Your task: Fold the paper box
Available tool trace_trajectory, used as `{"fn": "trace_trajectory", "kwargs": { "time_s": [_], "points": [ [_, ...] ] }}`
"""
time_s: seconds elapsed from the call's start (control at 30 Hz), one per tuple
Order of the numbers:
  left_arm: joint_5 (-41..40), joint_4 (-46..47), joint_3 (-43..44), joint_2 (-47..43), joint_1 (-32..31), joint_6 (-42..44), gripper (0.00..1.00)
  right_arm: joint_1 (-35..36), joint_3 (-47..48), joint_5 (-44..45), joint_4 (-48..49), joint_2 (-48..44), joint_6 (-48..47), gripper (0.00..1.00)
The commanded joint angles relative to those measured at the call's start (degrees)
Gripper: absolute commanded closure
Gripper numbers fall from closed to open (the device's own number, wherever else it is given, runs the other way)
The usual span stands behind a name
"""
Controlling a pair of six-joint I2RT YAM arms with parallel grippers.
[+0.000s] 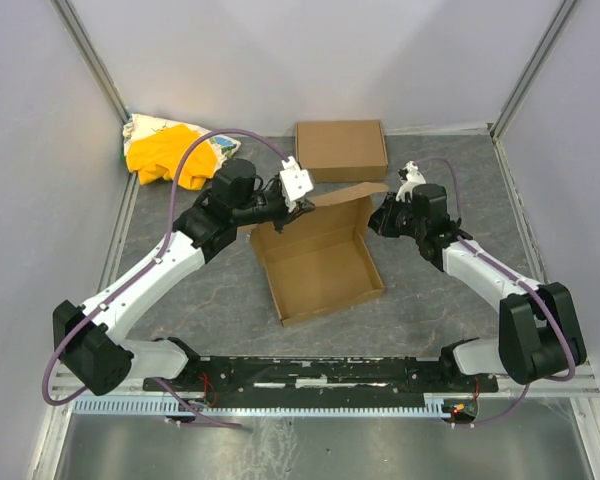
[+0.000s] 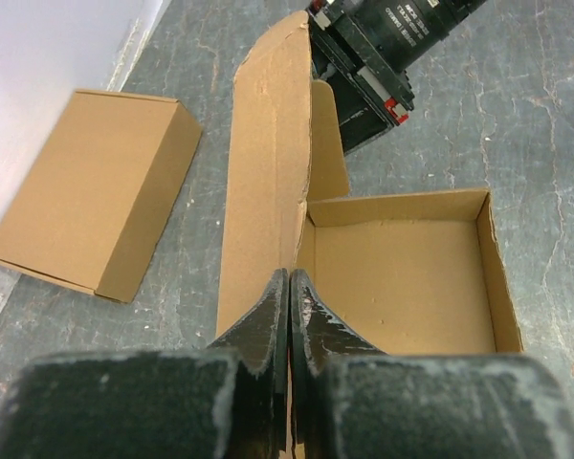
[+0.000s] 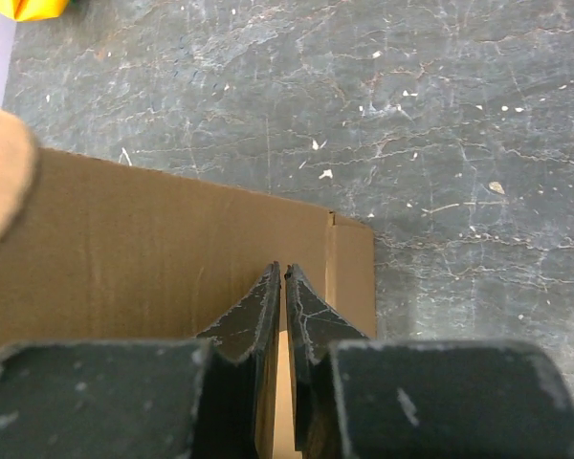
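Observation:
The paper box [image 1: 320,265] is an open brown tray in the middle of the table, with its lid panel [image 1: 345,194] standing up along the far side. My left gripper [image 1: 292,208] is at the middle of the lid's top edge. In the left wrist view it [image 2: 290,277] is shut on the lid's edge, with the tray floor [image 2: 402,277] to the right. My right gripper [image 1: 382,215] is at the far right corner. In the right wrist view it [image 3: 281,273] is shut on a cardboard wall [image 3: 153,258], a strip of which shows between the fingers.
A second, closed brown carton [image 1: 342,150] lies behind the box near the back wall, also seen in the left wrist view [image 2: 86,186]. A yellow cloth bundle [image 1: 165,155] sits in the far left corner. The right arm's wrist [image 2: 383,48] is just to the right of the lid.

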Motion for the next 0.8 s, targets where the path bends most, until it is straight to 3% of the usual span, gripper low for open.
{"fn": "trace_trajectory", "kwargs": {
  "time_s": [0.0, 0.77],
  "points": [
    [-2.2, 1.8, 0.0, -0.7, -0.4, -3.8, 0.97, -0.1, 0.9, -3.2, 3.4, -0.6, 1.0, 0.87],
    [2.7, 2.5, -5.6, -4.2, -2.1, -12.2, 0.97, -0.1, -5.9, -0.1, -2.3, -4.9, -2.6, 0.87]
  ]
}}
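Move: The left hand already pinches the raised lid's edge. The box's front wall lies about 15 cm back and 5 cm right of it, some 24 cm below, and the right side wall 6 cm back and 13 cm right. From the right hand, at the lid's right end, that side wall is roughly 12 cm back, 8 cm down, and the front wall 21 cm back, 10 cm left. The closed box sits 15 cm ahead of the right hand, 9 cm left. Keeping its pinch on the lid edge, the left hand hovers, then draws back about 3 cm and sinks slightly towards the front wall, its wrist turning a few degrees. The right hand, close against the lid's right end with its finger gap unchanged, also lingers, then goes down some 4 cm and back 3 cm beside the box's rear right corner. ##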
